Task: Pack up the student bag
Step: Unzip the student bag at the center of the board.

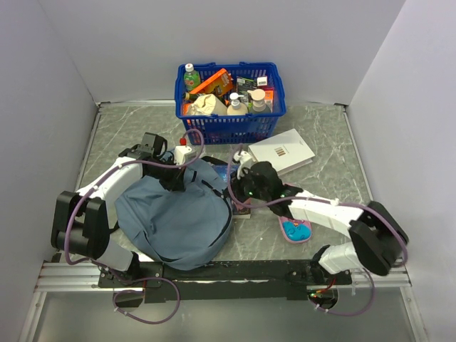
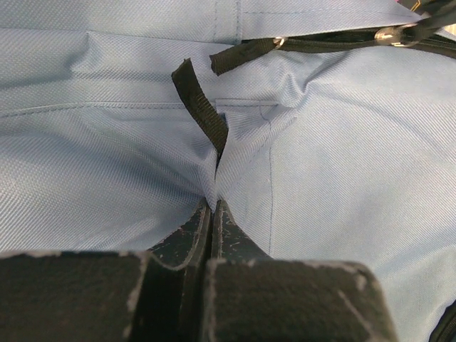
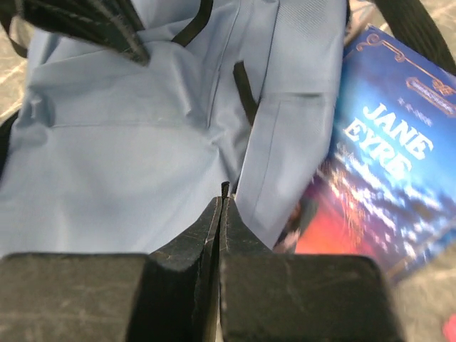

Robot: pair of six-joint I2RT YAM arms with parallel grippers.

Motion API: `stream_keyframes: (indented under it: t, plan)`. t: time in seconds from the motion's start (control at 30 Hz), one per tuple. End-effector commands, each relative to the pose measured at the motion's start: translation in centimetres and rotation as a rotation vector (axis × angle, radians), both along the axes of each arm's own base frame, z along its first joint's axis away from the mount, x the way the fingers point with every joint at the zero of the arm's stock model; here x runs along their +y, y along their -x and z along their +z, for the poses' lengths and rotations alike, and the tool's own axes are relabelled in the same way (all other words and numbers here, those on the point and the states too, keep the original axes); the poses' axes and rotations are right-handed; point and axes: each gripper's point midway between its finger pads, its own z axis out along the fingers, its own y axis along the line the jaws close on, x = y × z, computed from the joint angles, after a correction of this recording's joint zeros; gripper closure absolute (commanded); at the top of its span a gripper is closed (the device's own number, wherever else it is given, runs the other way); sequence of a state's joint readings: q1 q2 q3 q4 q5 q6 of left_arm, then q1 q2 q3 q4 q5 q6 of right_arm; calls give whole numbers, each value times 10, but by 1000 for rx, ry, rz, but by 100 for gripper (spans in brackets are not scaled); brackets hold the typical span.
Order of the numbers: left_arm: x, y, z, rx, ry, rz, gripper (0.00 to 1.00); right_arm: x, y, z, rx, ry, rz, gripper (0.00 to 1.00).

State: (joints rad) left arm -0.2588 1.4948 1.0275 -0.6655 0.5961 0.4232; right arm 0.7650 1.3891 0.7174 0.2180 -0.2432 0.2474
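Observation:
The student bag (image 1: 171, 221) lies flat and rumpled at the near left of the table, grey-blue with black straps. My left gripper (image 1: 174, 178) presses into its upper part. In the left wrist view it (image 2: 212, 205) is shut on a pinched fold of the bag fabric (image 2: 107, 178), just below a black strap loop (image 2: 201, 107). My right gripper (image 1: 239, 187) is at the bag's right edge. There it (image 3: 225, 198) is shut, with a thin black tab (image 3: 226, 187) of the bag (image 3: 128, 164) poking out between its tips.
A "Jane Eyre" book (image 3: 385, 178) lies partly under the bag's right side (image 1: 240, 208). A white book (image 1: 281, 151) lies behind it. A blue basket (image 1: 274, 112) of bottles and packets stands at the back. A pink pencil case (image 1: 294, 229) lies under my right arm.

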Motion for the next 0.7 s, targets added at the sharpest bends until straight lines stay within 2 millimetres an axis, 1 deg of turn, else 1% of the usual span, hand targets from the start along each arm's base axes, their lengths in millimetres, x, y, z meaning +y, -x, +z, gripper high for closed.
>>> stream_keyframes:
  t: [0.0, 0.1, 0.2, 0.27, 0.33, 0.43, 0.47, 0.57, 0.63, 0.67]
  plan:
    - [-5, -15, 15, -52, 15, 26, 99, -11, 3, 40, -77, -101, -49, 100]
    - [-3, -20, 16, -68, 8, 48, 99, -24, 11, 44, -88, -110, -80, 100]
    - [-2, -24, 17, -86, 4, 69, 99, -32, 20, 46, -83, -131, -94, 100]
    - [-1, -26, 17, -85, -2, 90, 99, -34, 27, 42, -70, -130, -101, 100]
    - [0, -31, 19, -94, -4, 115, 99, -34, 34, 44, -69, -138, -97, 100]
    - [4, -38, 25, -114, -12, 160, 99, -36, 50, 38, -47, -131, -97, 100]
    - [5, -40, 26, -117, -10, 170, 99, -37, 58, 34, -43, -122, -95, 100]
    - [10, -45, 30, -111, -7, 208, 99, -38, 73, 29, -23, -118, -98, 100]
    - [16, -50, 31, -111, -13, 245, 99, -37, 80, 29, -11, -130, -97, 100]
    - [17, -51, 31, -109, -15, 250, 99, -36, 83, 32, -12, -146, -92, 100]
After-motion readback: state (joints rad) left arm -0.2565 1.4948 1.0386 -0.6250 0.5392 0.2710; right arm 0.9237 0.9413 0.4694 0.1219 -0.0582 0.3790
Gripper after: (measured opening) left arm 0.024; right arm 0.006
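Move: The right hand has the zip pull shut in its fingertips above the bag's right edge; the bag's near right corner, where the zip bends round, lies some 13 cm back, about level sideways, and 8 cm lower. The Jane Eyre book is almost underneath, its middle about 4 cm ahead, 2 cm right and 11 cm down, and the pink pencil case is roughly 6 cm back and 22 cm right. From the left hand, pinching bag cloth, the pull is about 17 cm right, 1 cm back and 3 cm higher. Keeping the zip pull pinched, the right hand first lifts and swings right by about 3 cm each way, then draws steadily back towards its base along the bag's right edge to the near right corner, about 7.5 cm back in all and speeding up, with hardly any wrist turn. The left hand keeps its closed pinch on the cloth near the zip's far end as the anchor, giving only a centimetre or so forward while it turns just under 10 degrees counter-clockwise. ##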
